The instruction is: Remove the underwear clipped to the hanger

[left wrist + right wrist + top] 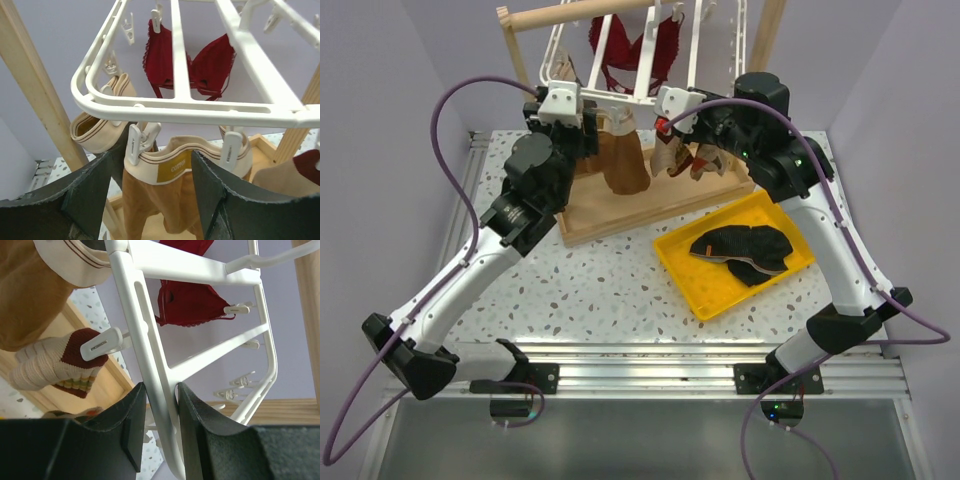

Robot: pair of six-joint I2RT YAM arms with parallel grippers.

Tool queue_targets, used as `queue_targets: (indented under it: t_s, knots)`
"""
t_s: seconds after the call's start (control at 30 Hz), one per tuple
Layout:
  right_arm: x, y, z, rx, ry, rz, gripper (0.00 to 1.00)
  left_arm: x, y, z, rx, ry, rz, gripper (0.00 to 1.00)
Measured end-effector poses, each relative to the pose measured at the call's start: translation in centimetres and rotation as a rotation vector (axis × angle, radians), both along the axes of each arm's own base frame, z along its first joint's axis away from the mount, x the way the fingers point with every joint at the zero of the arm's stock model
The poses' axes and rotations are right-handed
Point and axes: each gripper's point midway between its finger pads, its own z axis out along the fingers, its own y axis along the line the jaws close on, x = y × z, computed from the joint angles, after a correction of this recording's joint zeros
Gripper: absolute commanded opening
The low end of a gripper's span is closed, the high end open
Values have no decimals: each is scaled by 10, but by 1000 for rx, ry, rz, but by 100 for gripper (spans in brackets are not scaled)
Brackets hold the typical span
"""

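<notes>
The white hanger (645, 62) hangs from the wooden stand. Brown briefs (623, 160) with a beige waistband hang from two of its clips. In the left wrist view the briefs (155, 210) sit between the spread fingers of my open left gripper (170, 200), just below the hanger's rim (200, 107). A second beige waistband (92, 132) is clipped to its left. My right gripper (159, 425) is shut on a bar of the hanger (150, 340). In the top view the left gripper (592, 128) and right gripper (658, 112) are both at the hanger's near edge.
A yellow tray (685, 280) at the right holds dark briefs (740, 250). A red bra (640, 55) hangs from the hanger's far part. Patterned socks (685, 158) are clipped near the right gripper, one close in the right wrist view (55, 367). The wooden stand's base (650, 205) lies beneath.
</notes>
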Motion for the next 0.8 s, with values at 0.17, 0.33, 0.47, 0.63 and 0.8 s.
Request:
queue_targets:
  t_s: [0.17,0.33,0.47,0.63,0.8]
  knots:
    - [-1,2,0,6,4,2,33,16,3,-11,22,25,24,64]
    - [-2,3,0,11,7,3,33,28,-5,-13,23,22,31,64]
    - [-3,4,-1,14,9,5,33,39,-7,-11,28,5,62,59]
    - [-3,4,-1,19,12,4,33,46,-4,-9,43,-22,105,49]
    - [-3,5,0,25,14,4,33,49,-1,-4,51,-46,127,22]
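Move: The clip at the left end of the cotton underwear's waistband is about 5 cm straight ahead of the left hand, level with it. The hanger's front rail runs some 3 cm above that clip. The waistband's other clip is about 8 cm to the clip's right and roughly 1 cm nearer; a rolled tan waistband lies 4 cm farther out and 4 cm to its left. From the right hand, the aimed-at clip is about 20 cm left and 3 cm ahead. The left fingers close onto the underwear's left clip just under the front rail, narrowing from wide open to about half that gap. They get there by a forward reach of about 5 cm, with the wrist turning slightly counter-clockwise near the end. The right hand stays put and keeps its pinch on the hanger's front rail. ##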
